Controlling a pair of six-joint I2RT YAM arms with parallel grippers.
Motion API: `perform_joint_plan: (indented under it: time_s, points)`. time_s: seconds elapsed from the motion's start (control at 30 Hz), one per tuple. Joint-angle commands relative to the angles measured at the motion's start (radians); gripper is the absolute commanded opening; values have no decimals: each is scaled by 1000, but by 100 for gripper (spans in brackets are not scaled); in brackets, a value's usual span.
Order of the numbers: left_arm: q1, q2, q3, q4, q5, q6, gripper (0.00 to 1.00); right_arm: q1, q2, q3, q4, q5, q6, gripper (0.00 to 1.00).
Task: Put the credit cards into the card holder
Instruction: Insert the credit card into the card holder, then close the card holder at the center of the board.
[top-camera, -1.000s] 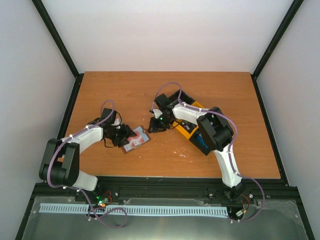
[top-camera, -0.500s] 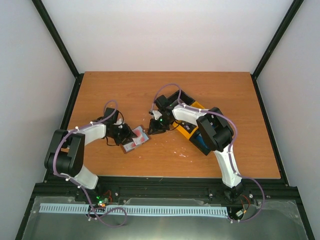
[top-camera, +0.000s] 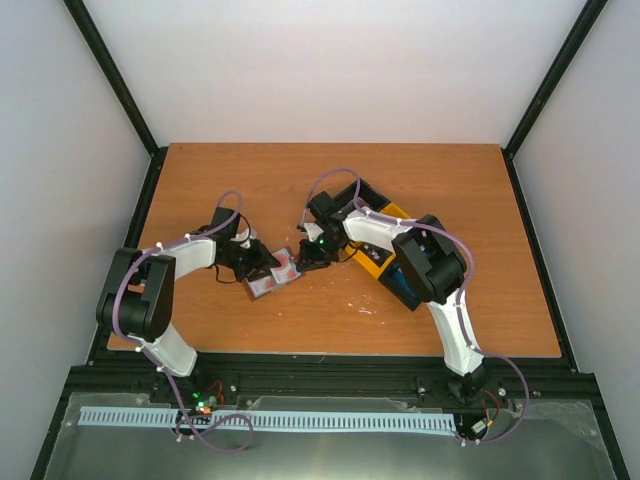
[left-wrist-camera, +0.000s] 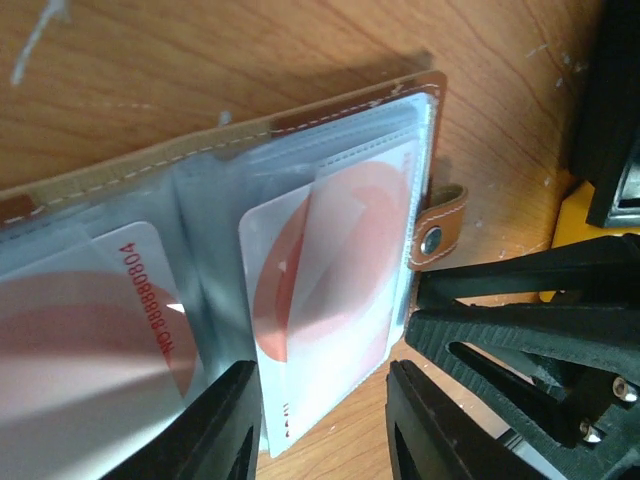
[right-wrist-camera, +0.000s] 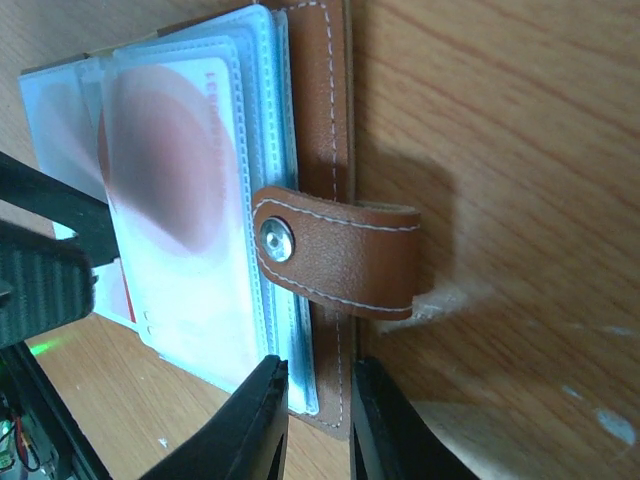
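The brown card holder (top-camera: 271, 279) lies open on the table between the two grippers, its clear sleeves up. In the left wrist view a red-and-white credit card (left-wrist-camera: 330, 250) sits partly inside a sleeve of the card holder (left-wrist-camera: 330, 112), its near end sticking out. My left gripper (left-wrist-camera: 322, 372) stands open, one finger at each side of that end. Another red-and-white card (left-wrist-camera: 90, 330) fills the neighbouring sleeve. My right gripper (right-wrist-camera: 318, 368) is shut on the card holder (right-wrist-camera: 380, 260), pinching the cover's edge and sleeve ends just below the snap tab.
A yellow bin (top-camera: 377, 263) and a black bin (top-camera: 352, 198) stand just right of the right gripper (top-camera: 312, 254), under that arm. The left gripper (top-camera: 257, 262) sits at the holder's left side. Black frame rails edge the wooden table (top-camera: 450, 180).
The left arm has swung farther from the base and right, nudging the holder toward the right gripper. The left jaws have narrowed. The right jaws have closed in on the holder's edge.
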Motion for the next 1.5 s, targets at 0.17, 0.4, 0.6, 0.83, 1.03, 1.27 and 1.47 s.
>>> perform_joint_plan:
  time_s: [0.17,0.4,0.6,0.83,1.03,1.27,1.47]
  points:
    - [-3,-112,41,-97,-68,63,56,15,-84,3,-69,192,-2,23]
    - [0,-315,25,-147,-286,30,84,44,-176,4,-101,324,-11,35]
    - [12,-497,-79,-168,-441,19,100,73,-183,3,-92,346,1,47]
    - [42,-603,-240,-152,-421,-69,100,124,-145,25,-90,383,-4,52]
    - [83,-615,-388,-31,-276,-131,100,152,-69,84,-132,420,-21,55]
    - [91,-577,-447,139,-180,-145,100,161,13,155,-177,454,-45,54]
    - [91,-548,-489,236,-225,-154,99,161,50,184,-199,504,-74,51]
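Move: The open card holder lies right under the hands. Its middle is roughly 7 cm left of the right hand and about 1 cm back, some 1 cm lower; from the left hand it is about 2 cm to the left, level fore and aft, some 3 cm below. The snap strap is about 3 cm ahead of the right hand and 1 cm left. Of the trays, the yellow one stands some 20 cm to the right of that hand and 6 cm ahead, the black one about 14 cm right and 16 cm ahead. The card holder is left lying while both hands take new places on it. The left opens wide, rises over 8 cm, swings left and back, and sinks beside its near left part, ending some 8 cm from where it began after easing forward a little. The right shifts slightly right, lifts about 5 cm, opens to half and comes down again at the strap edge, tilted some 20 degrees more downward. ##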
